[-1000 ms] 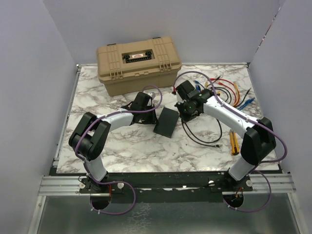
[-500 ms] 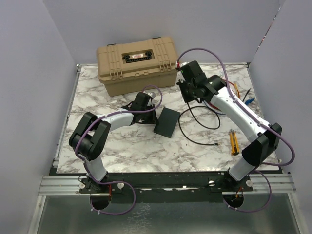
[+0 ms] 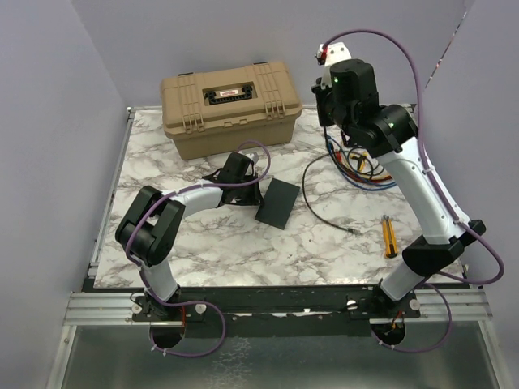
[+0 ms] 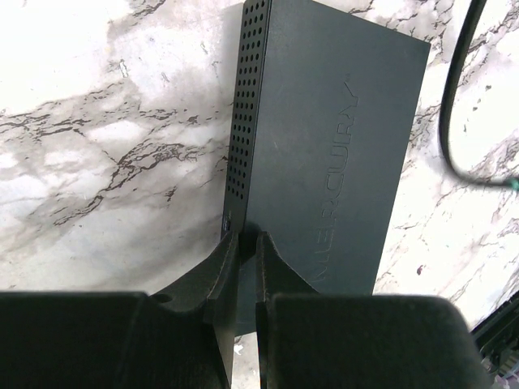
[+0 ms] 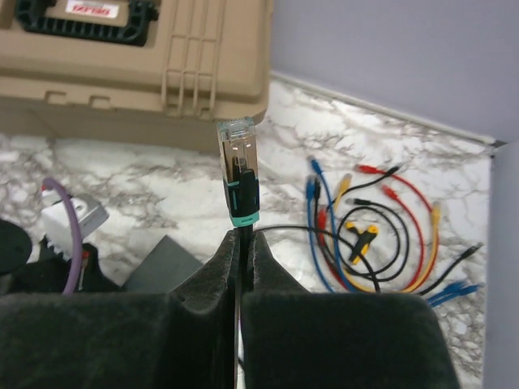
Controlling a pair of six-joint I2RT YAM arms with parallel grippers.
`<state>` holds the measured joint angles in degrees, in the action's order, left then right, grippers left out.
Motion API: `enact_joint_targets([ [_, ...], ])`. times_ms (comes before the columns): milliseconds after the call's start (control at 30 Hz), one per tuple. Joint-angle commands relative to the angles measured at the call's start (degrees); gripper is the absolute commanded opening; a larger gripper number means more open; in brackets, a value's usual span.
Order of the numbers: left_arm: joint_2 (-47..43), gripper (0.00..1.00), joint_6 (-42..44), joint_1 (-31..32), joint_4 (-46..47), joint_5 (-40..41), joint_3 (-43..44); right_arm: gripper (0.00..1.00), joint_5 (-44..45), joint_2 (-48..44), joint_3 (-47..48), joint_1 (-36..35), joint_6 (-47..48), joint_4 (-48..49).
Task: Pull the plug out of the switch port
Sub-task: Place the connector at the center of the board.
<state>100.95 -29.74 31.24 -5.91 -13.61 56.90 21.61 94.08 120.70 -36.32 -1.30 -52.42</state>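
Note:
The switch (image 3: 277,203) is a flat black box lying on the marble table, and its perforated side and lid fill the left wrist view (image 4: 324,146). My left gripper (image 3: 256,194) (image 4: 247,239) is shut on the switch's near corner. My right gripper (image 3: 327,109) (image 5: 246,239) is raised high over the table's back right, shut on the black cable just behind the plug (image 5: 239,174). That plug has a clear tip and a teal-banded boot. It stands in the air, free of the switch. Its cable (image 3: 312,182) hangs down and trails across the table.
A large tan toolbox (image 3: 231,105) (image 5: 138,65) stands at the back. A bundle of coloured patch cables (image 3: 365,166) (image 5: 381,219) lies at the back right. A yellow and black tool (image 3: 389,235) lies near the right arm. Walls enclose three sides.
My right arm has risen and swung back to the right, carrying the plug and its cable away from the switch. The left arm and the switch have stayed put.

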Motion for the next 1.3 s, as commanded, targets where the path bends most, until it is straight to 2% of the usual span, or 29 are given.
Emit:
enact_joint_targets([
  [0, 5.99, 0.12, 2.57, 0.83, -9.71, 6.28, -2.61, 0.00, 11.44, 0.69, 2.56, 0.37, 5.58, 4.12],
  [167, 6.28, 0.12, 2.74, 0.85, -10.15, 6.32, -2.16, 0.00, 17.97, 1.12, 3.88, 2.20, 9.43, 8.49],
  [300, 6.61, 0.12, 3.14, 0.83, -10.24, 6.10, -2.06, 0.00, 15.97, 1.29, 4.58, 7.26, 8.35, 9.41],
  [600, 6.32, 0.12, 3.34, 0.84, -10.35, 5.97, -2.25, 0.00, 0.33, 5.65, 5.15, 23.73, -3.54, 6.27],
  [767, 5.14, 0.12, 3.13, 0.84, -10.29, 6.44, -2.91, 0.00, -6.37, 9.63, 5.61, 29.10, -7.40, 5.75],
  [1033, 3.34, 0.12, 2.65, 0.84, -9.95, 6.77, -3.84, 0.00, -11.57, 16.03, 7.24, 31.10, -8.50, 6.11],
  [1133, 2.32, 0.15, 2.21, 0.82, -9.74, 6.86, -4.44, 0.01, -11.79, 17.06, 4.32, 31.54, -8.50, 6.65],
  [1267, 0.36, 0.19, 1.54, 0.85, -9.33, 6.85, -4.41, 0.08, -11.62, 17.33, -1.10, 31.91, -8.34, 7.87],
])
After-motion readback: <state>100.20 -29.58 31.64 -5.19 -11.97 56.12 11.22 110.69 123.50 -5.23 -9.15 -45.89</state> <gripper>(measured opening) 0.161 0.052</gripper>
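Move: The right hand holds the black cable's plug high up. The cable pile lies about 10 cm ahead of it, 19 cm to its right and 39 cm below; in it, the T-handle driver sits some 8 cm ahead and 17 cm right. The switch is about 6 cm back and 10 cm left, equally low. From the left hand, shut at the switch's left edge, the pile is roughly 16 cm ahead and 36 cm right, slightly lower. Swing the right gripper about 18 cm to the right and 14 cm forward, over the cable pile, with the black cable's plug kept pinched and the cable trailing. Let it climb a little first, then sink to end roughly 10 cm lower, turning the hand some 25 degrees clockwise and finishing with the fingers tipped slightly further down. ##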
